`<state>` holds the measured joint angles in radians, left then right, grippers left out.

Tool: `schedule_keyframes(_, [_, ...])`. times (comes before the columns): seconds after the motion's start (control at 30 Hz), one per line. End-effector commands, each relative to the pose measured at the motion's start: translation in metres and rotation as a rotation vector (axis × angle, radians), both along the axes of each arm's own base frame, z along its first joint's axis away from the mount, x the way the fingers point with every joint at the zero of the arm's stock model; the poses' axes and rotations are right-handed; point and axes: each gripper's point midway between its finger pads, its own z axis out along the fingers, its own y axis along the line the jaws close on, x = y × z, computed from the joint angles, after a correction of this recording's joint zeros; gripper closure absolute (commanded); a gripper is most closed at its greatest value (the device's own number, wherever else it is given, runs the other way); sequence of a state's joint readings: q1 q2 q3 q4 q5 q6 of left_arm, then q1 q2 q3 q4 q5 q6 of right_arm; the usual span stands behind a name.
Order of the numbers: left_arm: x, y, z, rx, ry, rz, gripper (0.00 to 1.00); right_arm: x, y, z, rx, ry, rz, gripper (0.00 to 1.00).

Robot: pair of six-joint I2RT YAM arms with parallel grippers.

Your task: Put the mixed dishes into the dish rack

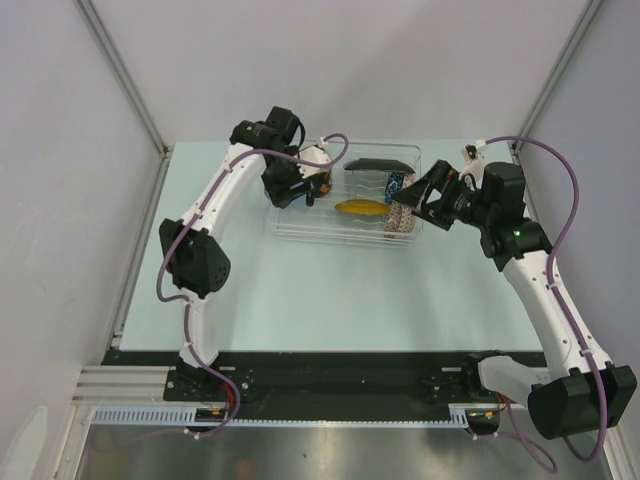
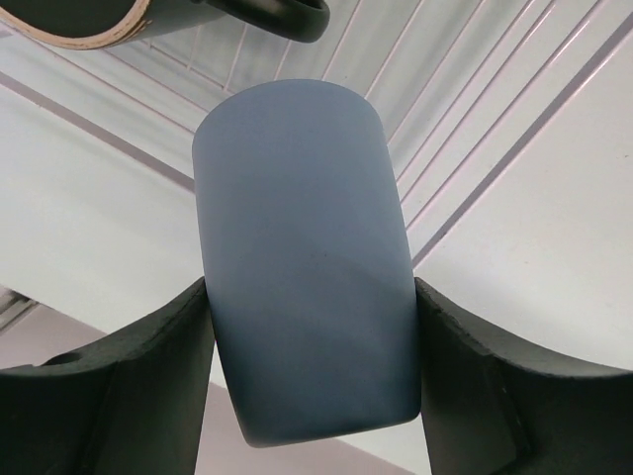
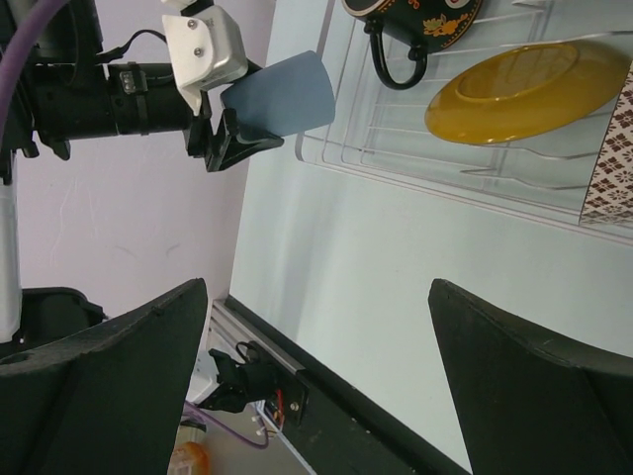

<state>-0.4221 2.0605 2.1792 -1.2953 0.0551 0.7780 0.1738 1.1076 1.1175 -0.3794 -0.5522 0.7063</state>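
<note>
My left gripper (image 2: 312, 307) is shut on the light blue cup (image 2: 302, 257), one finger pressing each side. In the right wrist view the same cup (image 3: 282, 94) hangs over the left end of the clear dish rack (image 1: 300, 228). The rack holds a black handled cup (image 3: 415, 25), the round yellow plate (image 1: 360, 208), the black square plate (image 1: 380, 165), the blue mosaic bowl (image 1: 397, 185) and the pinkish patterned bowl (image 1: 402, 222). My right gripper (image 3: 316, 376) is open and empty, beside the rack's right end.
The rack's thin ribs (image 2: 495, 119) run under the held cup. Pale table top (image 1: 330, 290) stretches between the rack and the arm bases. Grey walls and a metal frame post (image 1: 120, 70) enclose the cell.
</note>
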Motion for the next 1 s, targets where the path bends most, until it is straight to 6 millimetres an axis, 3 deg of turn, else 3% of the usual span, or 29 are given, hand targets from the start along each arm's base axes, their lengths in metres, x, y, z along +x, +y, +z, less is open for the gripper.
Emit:
schedule_keyframes(0.0, [0.015, 0.003, 0.004, 0.091, -0.084, -0.082, 1.0, -0.001, -0.002, 0.009, 0.007, -0.047, -0.011, 0.0])
schedule_keyframes(0.57, [0.019, -0.008, -0.027, 0.245, -0.081, -0.327, 1.0, -0.011, -0.003, 0.002, 0.015, -0.038, -0.015, 0.0])
schedule_keyframes(0.97, [0.0, -0.012, -0.05, 0.254, 0.009, -0.533, 1.0, -0.014, -0.006, -0.007, 0.018, -0.02, -0.029, 0.0])
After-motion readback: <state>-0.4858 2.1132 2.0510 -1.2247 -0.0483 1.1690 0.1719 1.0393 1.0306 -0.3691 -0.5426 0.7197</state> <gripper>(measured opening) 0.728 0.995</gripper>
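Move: My left hand already holds the blue cup over the rack's near-left part. The empty spot for it is roughly 11 cm below my hand, 1 cm ahead and 1 cm to the right. At much the same height, the dark mug stands about 7 cm ahead and 7 cm right, and the yellow plate some 18 cm right, about level. From my empty right hand that spot is around 28 cm left, 10 cm ahead and 23 cm below. I lower the blue cup about 5 cm into the near-left part of the rack with my left hand, edging barely 1 cm forward. As I sink beside the dark mug's handle, I turn the wrist some 25 degrees clockwise and take out its rightward lean, keeping my grip. My open right hand eases a centimetre or two back and down. ##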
